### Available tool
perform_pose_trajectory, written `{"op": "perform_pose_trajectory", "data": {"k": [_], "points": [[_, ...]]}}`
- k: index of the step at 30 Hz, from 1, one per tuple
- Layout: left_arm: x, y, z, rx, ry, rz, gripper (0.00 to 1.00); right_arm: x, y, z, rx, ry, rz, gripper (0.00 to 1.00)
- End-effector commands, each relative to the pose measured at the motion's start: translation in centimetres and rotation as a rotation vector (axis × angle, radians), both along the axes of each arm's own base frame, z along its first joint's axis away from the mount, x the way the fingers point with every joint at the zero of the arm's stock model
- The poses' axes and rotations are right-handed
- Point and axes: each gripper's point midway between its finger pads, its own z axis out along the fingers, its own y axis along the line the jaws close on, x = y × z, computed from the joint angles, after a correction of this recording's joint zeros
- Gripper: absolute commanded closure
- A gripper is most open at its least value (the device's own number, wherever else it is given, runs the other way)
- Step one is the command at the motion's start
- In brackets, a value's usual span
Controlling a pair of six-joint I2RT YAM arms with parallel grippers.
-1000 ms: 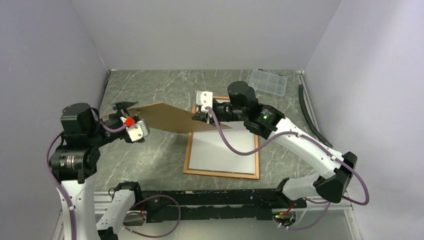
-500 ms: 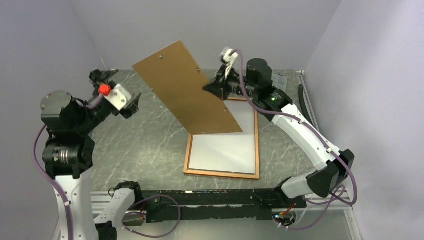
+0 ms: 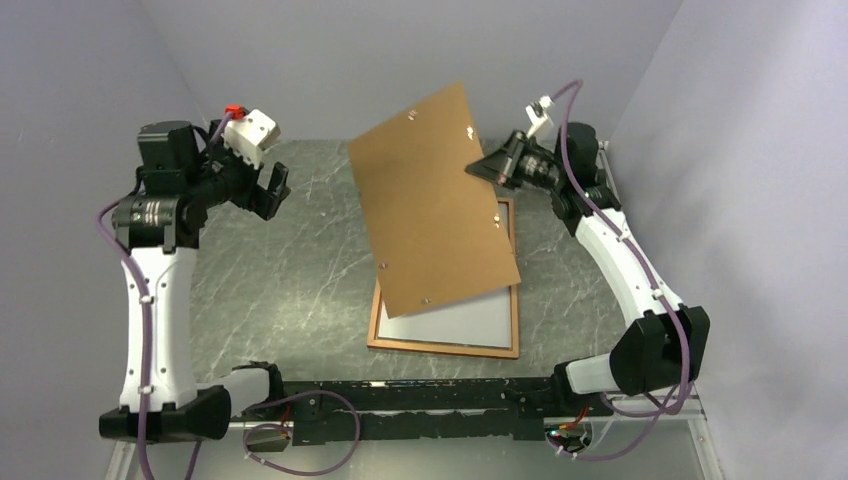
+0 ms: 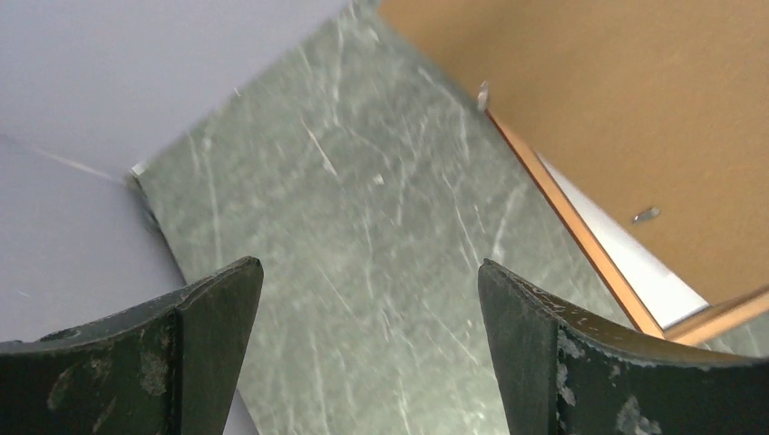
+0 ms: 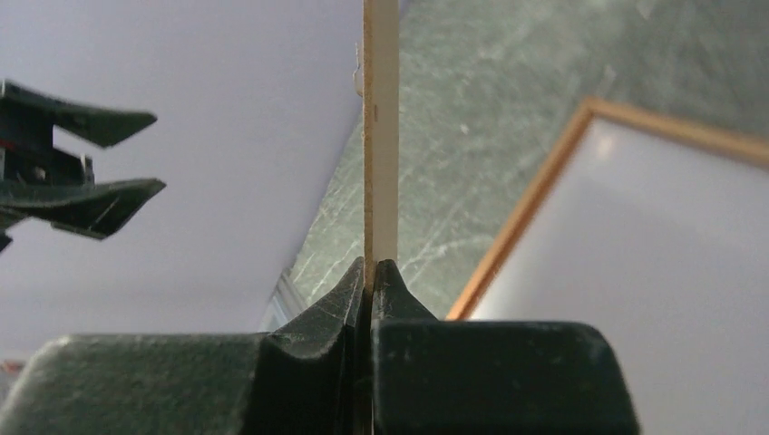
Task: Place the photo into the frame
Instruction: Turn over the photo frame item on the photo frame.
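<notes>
My right gripper (image 3: 480, 167) (image 5: 374, 263) is shut on the right edge of the plain brown backing board (image 3: 435, 205) (image 5: 381, 136), holding it steeply tilted in the air over the frame. The frame (image 3: 440, 347) (image 4: 562, 204) (image 5: 526, 217) lies flat on the table, its orange border partly hidden by the board. A white surface (image 3: 460, 320) (image 5: 635, 272) fills its opening; I cannot tell whether this is the photo's back. No printed side shows. My left gripper (image 3: 271, 190) (image 4: 370, 267) hangs open and empty, high at the back left, apart from the board.
Lavender walls (image 3: 420, 60) close in the table on the left, back and right. The green marbled tabletop (image 3: 290, 280) stretches left of the frame. A black rail (image 3: 430, 400) with both arm bases runs along the near edge.
The left gripper let go of the backing board, opened wide and drew back up to the left. The right arm turned the board from nearly edge-on to broad face towards the top camera and swung it rightward.
</notes>
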Motion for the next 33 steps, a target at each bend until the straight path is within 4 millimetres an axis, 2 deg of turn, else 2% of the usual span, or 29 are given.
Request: {"op": "perform_pose_trajectory", "data": {"k": [1,5,8,15,22,28,33], "points": [[-0.1,0.8,-4.4,-0.01,0.19,0.064,0.06,-1.7,-2.7,0.9,0.152,0.057,-0.048,1.0],[0.7,0.6,-6.6,-0.027,0.242,0.067,0.06,-1.8,-4.8,-1.8,0.173,0.131,-0.123,1.0],[1.2,0.7,-9.0,-0.036,0.304,0.076,0.06,-1.7,-6.2,-3.4,0.222,0.176,-0.155,1.0],[1.7,0.3,-14.1,-0.065,0.447,0.079,0.06,-1.3,-8.4,-7.3,0.223,0.237,-0.223,1.0],[2.0,-0.1,-16.3,-0.086,0.491,0.063,0.06,-1.2,-9.2,-10.9,0.219,0.295,-0.256,1.0],[2.2,-0.2,-18.0,-0.087,0.521,0.058,0.06,-1.3,-9.4,-12.7,0.217,0.32,-0.264,1.0],[2.4,-0.5,-18.5,-0.104,0.546,0.053,0.06,-1.2,-9.5,-14.1,0.208,0.341,-0.269,1.0]]}}
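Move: The right hand still pinches the brown backing board by its right edge, high over the table. The middle of the photo frame, with the white-backed photo lying in it, is some 4 cm back, 3 cm to the left and 34 cm below. The plastic tray lies roughly 25 cm ahead, 17 cm to the right and 35 cm down. From the left hand, empty and open, the frame is about 28 cm to the right, 1 cm ahead and 38 cm below. Downward by about 16 cm and to the right by nearly 10, the right hand brings the held backing board towards the photo frame, swinging clockwise and tipping it flatter as it goes; the sideways travel dies out while the sinking continues, and the grip stays shut. Meanwhile the left hand, open and clear of the board, sinks nearly 19 cm and tips its fingers down some 30 degrees. ##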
